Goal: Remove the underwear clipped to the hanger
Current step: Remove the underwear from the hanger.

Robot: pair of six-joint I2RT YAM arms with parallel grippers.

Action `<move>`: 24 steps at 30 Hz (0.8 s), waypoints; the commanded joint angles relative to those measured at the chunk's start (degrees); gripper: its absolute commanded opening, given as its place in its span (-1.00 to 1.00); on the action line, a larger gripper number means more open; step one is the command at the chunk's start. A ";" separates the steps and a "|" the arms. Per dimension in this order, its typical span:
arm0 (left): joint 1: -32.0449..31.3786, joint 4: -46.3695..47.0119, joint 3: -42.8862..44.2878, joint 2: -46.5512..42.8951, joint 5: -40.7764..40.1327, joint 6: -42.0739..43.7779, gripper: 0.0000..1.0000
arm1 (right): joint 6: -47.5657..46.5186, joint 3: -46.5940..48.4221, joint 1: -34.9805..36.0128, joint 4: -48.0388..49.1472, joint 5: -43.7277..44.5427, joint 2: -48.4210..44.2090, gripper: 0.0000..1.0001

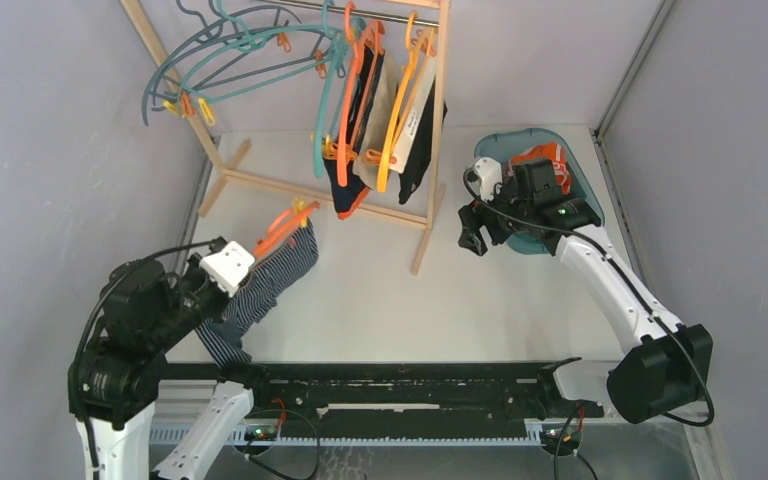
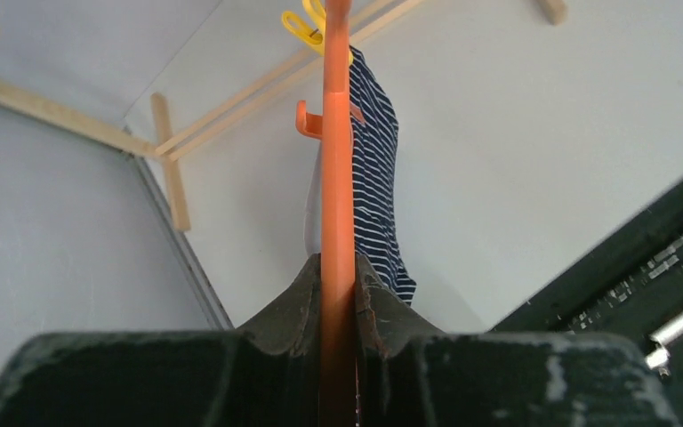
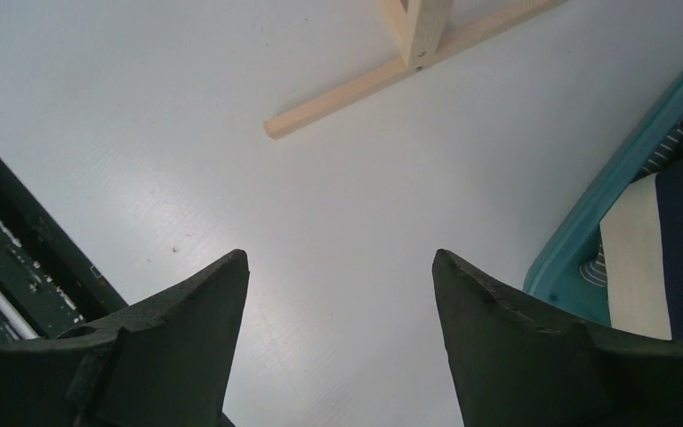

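My left gripper (image 1: 258,247) is shut on an orange hanger (image 1: 285,225), held high over the table's left side. Navy underwear with thin pale stripes (image 1: 260,290) hangs from that hanger. In the left wrist view the hanger's bar (image 2: 338,178) runs straight up between my fingers (image 2: 295,298), with the striped underwear (image 2: 373,178) to its right and a yellow clip (image 2: 307,27) at the top. More underwear (image 1: 380,130) hangs on orange and yellow hangers on the rack. My right gripper (image 1: 475,235) is open with nothing in it, over bare table (image 3: 340,267) beside the basket.
A wooden rack (image 1: 320,195) stands at the back, with bare teal hangers (image 1: 220,60) at its left end. A teal basket (image 1: 530,190) at the right holds folded cloth (image 3: 658,258). The rack's foot (image 3: 409,76) lies ahead of my right gripper. A black rail (image 1: 390,385) runs along the near edge.
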 commanded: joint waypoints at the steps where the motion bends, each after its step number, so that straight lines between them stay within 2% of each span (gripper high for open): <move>1: -0.10 -4.34 3.22 -0.10 11.41 7.20 -1.00 | -1.77 0.00 0.63 0.17 -5.64 -3.40 0.51; 13: -0.10 -1.95 6.04 8.25 30.58 8.69 -1.00 | -5.77 0.01 6.66 -0.42 -11.65 -10.22 0.52; 24: -4.65 -0.75 11.51 16.98 41.46 16.84 -1.00 | 4.50 8.79 6.92 2.15 -16.60 -12.12 0.55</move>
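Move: The left hand already holds the orange hanger; the yellow clip at its far end lies about 13 cm ahead, 9 cm right and 5 cm lower, with the striped underwear's middle some 4 cm ahead, 3 right and 13 below the hand. From the open right hand, that clip is roughly 29 cm left, 3 cm back and 8 cm higher; the basket sits about 15 cm right, 5 ahead and 13 below. The left hand swings the held hanger 10 cm right, turning clockwise; the open right rises about 9 cm, drawing back-left. ##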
